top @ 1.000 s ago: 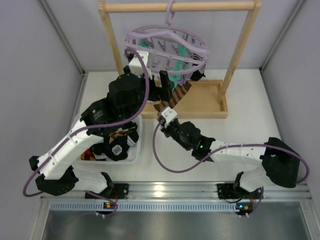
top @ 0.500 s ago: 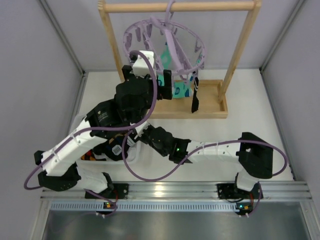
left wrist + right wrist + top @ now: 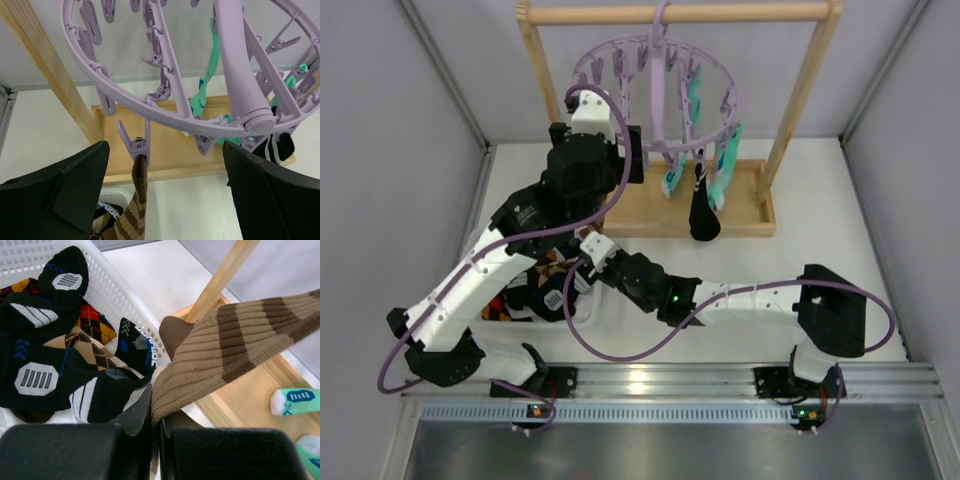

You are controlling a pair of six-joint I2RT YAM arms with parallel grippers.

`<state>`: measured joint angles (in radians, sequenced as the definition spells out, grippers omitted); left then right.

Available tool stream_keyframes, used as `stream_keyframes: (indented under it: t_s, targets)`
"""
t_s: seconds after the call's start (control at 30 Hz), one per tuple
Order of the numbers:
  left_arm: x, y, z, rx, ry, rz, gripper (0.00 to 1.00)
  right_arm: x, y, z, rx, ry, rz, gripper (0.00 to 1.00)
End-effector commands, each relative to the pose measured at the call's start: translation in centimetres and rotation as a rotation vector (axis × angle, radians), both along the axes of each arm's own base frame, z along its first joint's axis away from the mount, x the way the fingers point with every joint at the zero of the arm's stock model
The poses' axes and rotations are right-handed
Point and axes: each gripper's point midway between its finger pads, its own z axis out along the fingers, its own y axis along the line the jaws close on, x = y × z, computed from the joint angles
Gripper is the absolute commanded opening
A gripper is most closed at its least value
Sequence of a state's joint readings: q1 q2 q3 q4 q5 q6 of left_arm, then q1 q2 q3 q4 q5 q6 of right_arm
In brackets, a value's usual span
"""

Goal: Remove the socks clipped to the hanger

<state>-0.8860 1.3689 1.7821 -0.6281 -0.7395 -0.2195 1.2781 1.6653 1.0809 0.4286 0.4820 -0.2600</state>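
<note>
The lavender hanger [image 3: 660, 95] hangs level from the wooden rack's top bar. A brown striped sock [image 3: 134, 210] is pinched in one of its clips [image 3: 135, 145] and hangs down between the fingers of my left gripper [image 3: 164, 155]. That gripper is open, just under the ring [image 3: 150, 107] and touching nothing. My right gripper [image 3: 156, 415] is shut on a brown striped sock [image 3: 225, 345] over the basket; the sock stretches up and right out of frame. Mint socks [image 3: 725, 178] and a black sock [image 3: 702, 212] stay clipped on the hanger's right side.
A white mesh basket [image 3: 117, 295] under the right gripper holds several black and argyle socks [image 3: 45, 375]. The wooden rack [image 3: 800, 90] stands on a wooden tray base [image 3: 745, 205] at the back of the table. Grey walls close in both sides.
The right gripper has pulled the brown sock left from the rack to above the basket. The tilted hanger has swung back level. The left gripper has moved left slightly under the ring.
</note>
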Motion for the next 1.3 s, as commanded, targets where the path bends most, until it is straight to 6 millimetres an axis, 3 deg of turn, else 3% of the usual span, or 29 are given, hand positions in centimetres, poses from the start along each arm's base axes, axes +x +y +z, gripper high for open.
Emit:
stream_keyframes:
  t_s: [0.0,0.23,0.37,0.7,0.9,1.1,1.27]
  targets:
    - [-0.6,0.7,1.2,-0.071,-0.014,-0.044,0.98,-0.7,0.2,0.6,0.023,0.008,0.005,0.00]
    - [1.2,0.8,-0.8,-0.116,0.051,-0.106,0.95,-1.1,0.4,0.9,0.048,0.021,0.027,0.00]
    - [1.3,-0.5,-1.2,-0.128,0.074,-0.155,0.92,-1.2,0.5,0.9,0.047,0.024,0.035,0.00]
    - [2.4,-0.5,-2.4,-0.087,0.088,-0.115,0.82,-1.6,0.8,0.2,0.039,0.041,0.052,0.00]
    - [3.0,-0.1,-2.9,-0.060,0.090,-0.079,0.67,-1.8,0.8,0.1,0.033,0.039,0.058,0.00]
    - [3.5,0.3,-2.9,-0.037,0.084,-0.044,0.59,-2.1,0.7,-0.1,0.029,0.040,0.062,0.00]
    - [4.0,-0.1,-3.2,-0.022,0.090,-0.049,0.41,-2.2,0.4,-0.3,0.029,0.043,0.062,0.00]
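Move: The clip holding the brown striped sock lies about 5 cm ahead of the left hand, 2 cm to its left and 4 cm lower, with the hanger rim some 4 cm straight above the clip. The wooden post stands roughly 14 cm ahead of this hand and 10 cm left; the black sock hangs about 5 cm ahead and 17 cm right. From the right hand the clip is some 13 cm ahead, 4 cm right and 18 cm up. The left hand sinks and reaches forward about 5 cm, fingers half-closing around the clip; the right keeps pinching the sock. ##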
